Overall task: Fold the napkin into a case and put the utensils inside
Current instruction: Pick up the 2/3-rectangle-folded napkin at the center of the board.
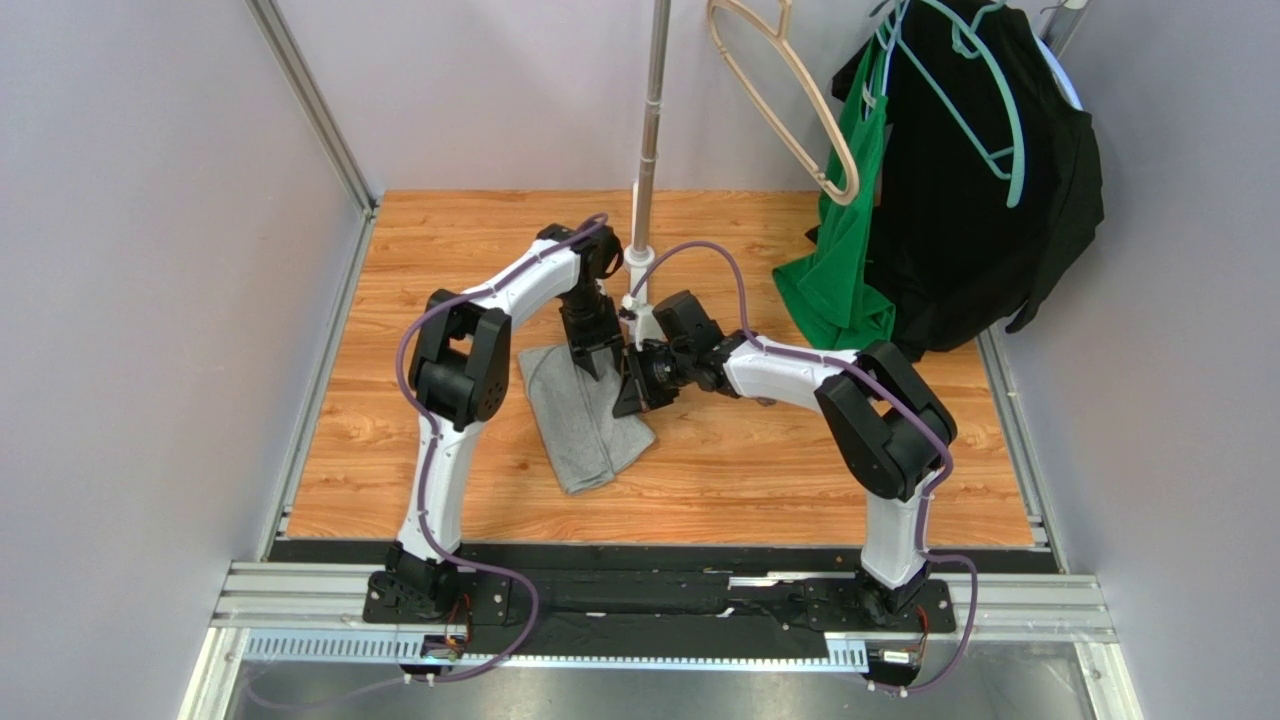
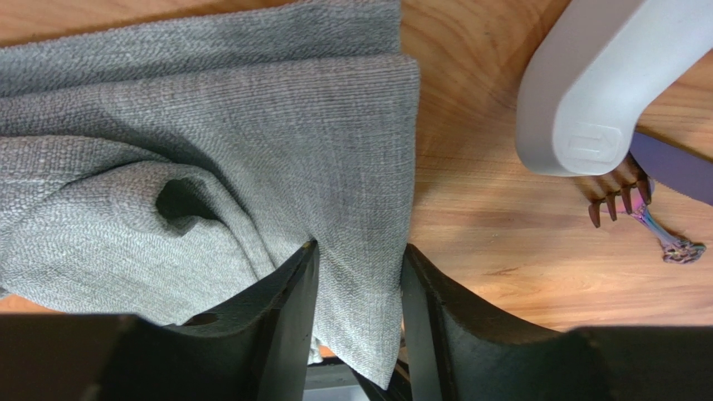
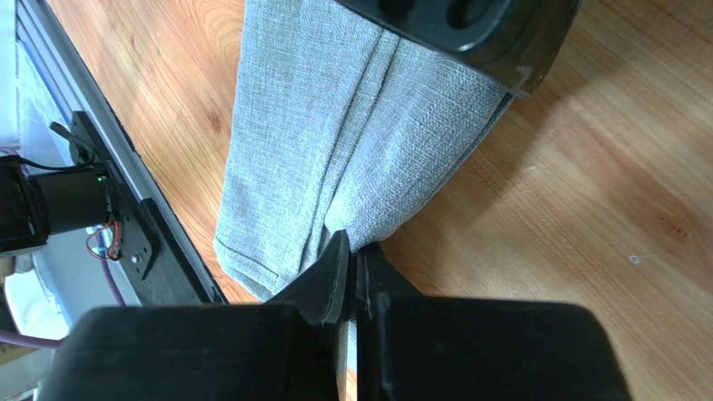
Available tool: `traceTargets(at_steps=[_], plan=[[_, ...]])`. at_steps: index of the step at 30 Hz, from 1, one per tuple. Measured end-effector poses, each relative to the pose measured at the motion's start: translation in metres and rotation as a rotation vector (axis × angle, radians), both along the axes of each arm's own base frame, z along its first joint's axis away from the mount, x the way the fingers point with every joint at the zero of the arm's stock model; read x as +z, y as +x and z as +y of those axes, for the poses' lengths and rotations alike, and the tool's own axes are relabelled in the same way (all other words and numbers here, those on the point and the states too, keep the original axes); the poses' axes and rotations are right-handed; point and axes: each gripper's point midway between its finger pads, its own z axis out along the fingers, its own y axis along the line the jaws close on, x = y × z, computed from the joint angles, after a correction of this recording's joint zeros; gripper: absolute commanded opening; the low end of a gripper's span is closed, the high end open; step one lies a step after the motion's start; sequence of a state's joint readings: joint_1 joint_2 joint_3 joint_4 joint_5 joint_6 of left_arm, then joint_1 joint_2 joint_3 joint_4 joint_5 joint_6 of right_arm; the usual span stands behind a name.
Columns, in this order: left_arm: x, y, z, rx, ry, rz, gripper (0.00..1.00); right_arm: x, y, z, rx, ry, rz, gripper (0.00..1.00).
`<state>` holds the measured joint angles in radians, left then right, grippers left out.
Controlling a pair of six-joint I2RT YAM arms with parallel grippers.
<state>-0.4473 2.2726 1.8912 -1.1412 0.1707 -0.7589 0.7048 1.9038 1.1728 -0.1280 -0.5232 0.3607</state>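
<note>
The heather-grey napkin [image 1: 579,420] lies folded into a long layered strip on the wooden table [image 1: 781,465]. My left gripper [image 1: 597,353] stands over its far end. In the left wrist view the left gripper [image 2: 360,251] is open, and a flap of the napkin [image 2: 251,125] fills the gap between its fingers. My right gripper [image 1: 634,393] is at the strip's right edge. There the right gripper [image 3: 356,246] is shut on a fold of the napkin [image 3: 335,125]. The fork [image 2: 640,209] and the dark purple utensil [image 2: 678,167] lie beside the cloth, partly hidden by the right arm's grey link [image 2: 602,83].
A metal pole [image 1: 649,135] rises behind the grippers. A green garment [image 1: 842,270] and a black garment [image 1: 977,180] hang at the back right with hangers [image 1: 796,90]. Grey walls close in both sides, and a metal rail [image 1: 661,608] runs along the near edge.
</note>
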Motion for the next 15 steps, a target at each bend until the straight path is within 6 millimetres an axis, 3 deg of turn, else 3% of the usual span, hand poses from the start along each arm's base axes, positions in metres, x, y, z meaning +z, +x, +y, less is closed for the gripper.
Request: traceTargets(at_steps=[8,12,14,15], plan=[[-0.004,0.007,-0.003,-0.052,-0.018,-0.048,0.05,-0.007,0.000,-0.006,-0.001,-0.047,-0.013,0.00],[-0.008,0.006,-0.004,-0.070,-0.034,-0.054,0.00,-0.010,-0.002,-0.009,-0.003,-0.067,-0.012,0.02],[-0.007,0.005,-0.006,-0.078,-0.058,-0.066,0.00,-0.011,-0.002,-0.010,-0.004,-0.073,-0.007,0.11],[-0.005,0.004,-0.006,-0.081,-0.070,-0.075,0.00,-0.011,-0.004,-0.011,-0.005,-0.077,0.000,0.21]])
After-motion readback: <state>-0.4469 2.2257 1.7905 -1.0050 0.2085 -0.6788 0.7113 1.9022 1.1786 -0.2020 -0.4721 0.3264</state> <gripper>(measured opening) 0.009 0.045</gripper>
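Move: Right between the left hand's open fingers lies the napkin's right edge, a couple of centimetres from its far right corner and about 1 cm below the hand point; the napkin's middle is some 7 cm back and 1 cm left. The stand's near end is about 4 cm ahead and 6 cm right, the fork about 15 cm right and 2 cm back. From the right hand, still pinching that edge nearer the base, the napkin's middle lies roughly 5 cm left and 1 cm back. Closing from half open to shut, the left fingers pinch the layered right edge of the napkin just short of its far right corner; that hand shifts only about half a centimetre forward, right and down, turning some 5 degrees clockwise. The right hand keeps its pinch farther down the same edge and eases about 1 cm to the right and 1 cm down. ##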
